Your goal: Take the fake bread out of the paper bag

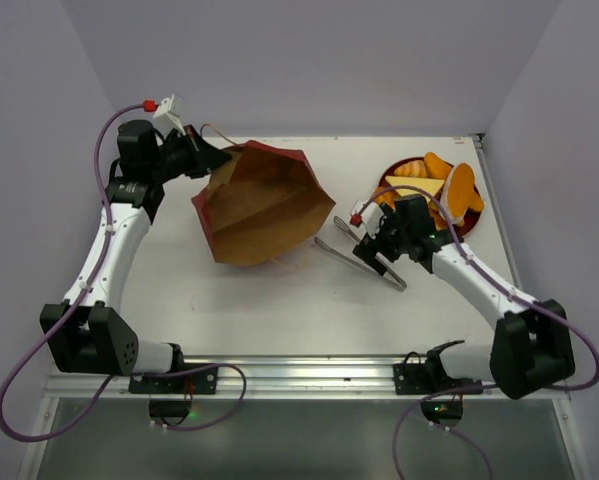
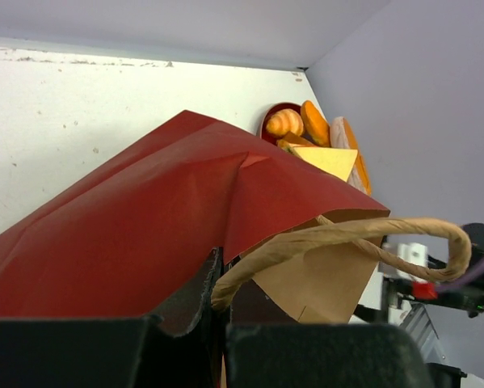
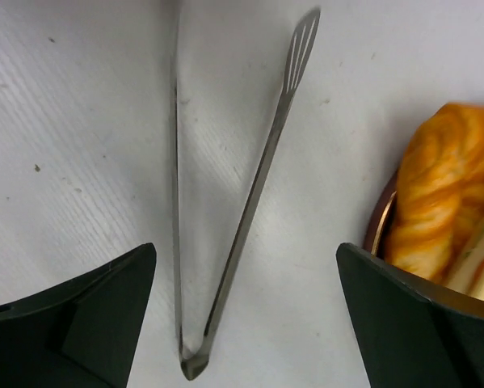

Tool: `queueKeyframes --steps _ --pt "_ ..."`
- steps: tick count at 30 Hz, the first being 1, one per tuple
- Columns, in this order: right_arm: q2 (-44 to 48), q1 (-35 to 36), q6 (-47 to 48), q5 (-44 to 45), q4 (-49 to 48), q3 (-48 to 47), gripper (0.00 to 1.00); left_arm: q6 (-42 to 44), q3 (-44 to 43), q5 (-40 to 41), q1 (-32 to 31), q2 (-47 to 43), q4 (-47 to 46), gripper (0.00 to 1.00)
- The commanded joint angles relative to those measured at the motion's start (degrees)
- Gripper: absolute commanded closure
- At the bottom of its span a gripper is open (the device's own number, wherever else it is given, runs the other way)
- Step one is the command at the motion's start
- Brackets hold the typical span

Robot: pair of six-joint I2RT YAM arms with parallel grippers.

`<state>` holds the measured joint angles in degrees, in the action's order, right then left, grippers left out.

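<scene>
The red paper bag (image 1: 264, 205) is held up at a tilt with its brown mouth facing the camera, and only brown paper shows inside. My left gripper (image 1: 207, 155) is shut on the bag's rim by the looped handle (image 2: 347, 238), seen at the jaws (image 2: 217, 279) in the left wrist view. The fake bread (image 1: 441, 180) is piled on a dark-red plate (image 1: 394, 172) at the back right. It also shows as fake bread (image 3: 444, 194) beside my right finger. My right gripper (image 1: 372, 250) hangs open over metal tongs (image 3: 250, 202), holding nothing.
The tongs (image 1: 359, 262) lie flat on the white table between the bag and the plate. The plate's rim (image 3: 379, 230) sits close to my right finger (image 3: 419, 323). Grey walls enclose the table at the back and sides.
</scene>
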<state>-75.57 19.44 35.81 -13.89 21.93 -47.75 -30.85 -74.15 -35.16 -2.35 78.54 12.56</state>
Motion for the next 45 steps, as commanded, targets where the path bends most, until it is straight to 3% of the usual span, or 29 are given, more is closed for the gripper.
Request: queueKeyframes --steps 1,3,5,8,12,15,20,25,32,35,39,41,43,45 --pt "9.1 -0.4 12.4 -9.0 2.0 0.6 0.01 0.4 -3.3 -2.2 0.6 0.6 0.5 1.0" --pt "15.9 -0.4 24.1 -15.3 4.8 1.2 0.01 0.4 -3.7 -2.3 0.6 0.8 0.7 1.0" --pt "12.2 -0.4 32.4 -23.9 19.6 -8.4 0.01 0.4 -4.2 -2.2 0.7 1.1 1.0 1.0" --pt "10.9 -0.3 41.0 -32.0 27.7 -15.8 0.02 0.4 -4.4 -2.0 0.8 1.5 1.1 1.0" --pt "7.5 -0.2 41.4 -35.9 34.1 -30.2 0.09 0.8 -5.2 -2.0 0.7 2.0 2.3 1.0" --pt "6.0 0.9 41.5 -36.7 36.9 -35.6 0.1 0.5 -5.9 -2.6 0.7 2.4 2.2 1.0" --pt "1.3 10.2 40.6 -28.7 34.0 -39.7 0.11 -0.5 -5.8 -3.4 0.7 2.4 1.9 1.0" --pt "-4.4 22.2 42.0 -12.3 31.8 -39.5 0.11 -0.7 -5.8 -4.0 0.7 2.3 2.2 1.0" --pt "-9.9 28.8 42.1 2.7 26.3 -37.8 0.13 -1.2 -6.3 -4.9 0.7 2.3 2.2 1.0" --pt "-10.9 28.9 41.8 6.7 24.4 -37.3 0.25 -1.3 -6.4 -5.1 0.7 2.5 2.0 1.0" --pt "-11.9 28.9 40.8 7.8 24.2 -37.3 0.62 -1.3 -6.5 -4.8 0.7 2.7 1.9 1.0" --pt "-11.5 28.9 40.5 8.0 23.5 -36.5 0.69 -1.1 -6.6 -4.4 0.7 2.8 1.9 1.0" --pt "-11.3 28.9 40.2 9.0 21.4 -35.2 0.93 -1.1 -6.5 -4.4 0.8 2.8 1.8 1.0" --pt "-11.1 28.7 40.1 9.5 19.8 -34.8 1.0 -0.9 -6.5 -4.5 0.7 2.8 1.9 1.0"
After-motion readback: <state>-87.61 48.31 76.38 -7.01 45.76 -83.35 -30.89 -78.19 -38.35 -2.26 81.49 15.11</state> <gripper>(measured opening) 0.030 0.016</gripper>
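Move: The spot I go for, the near right-hand rim of the paper bag, is about 18 cm to my right hand's left, 1 cm back and 12 cm above it. The opened tongs lie some 9 cm below that hand, their middle 2 cm back and 2 cm left; the bread plate's middle is about 12 cm ahead, 19 cm right and 6 cm below. From my left hand, the same rim spot is roughly 22 cm right, 16 cm back and 11 cm lower. I swing my empty, open right hand up off the tongs and left towards the bag, climbing about 24 cm while turning some 60 degrees counter-clockwise. Then I sink about 11 cm, coming slightly forward at the rim, and shut my fingers to pinch the near right edge beside the handle. My left hand keeps its grip on the far left corner, practically still. ##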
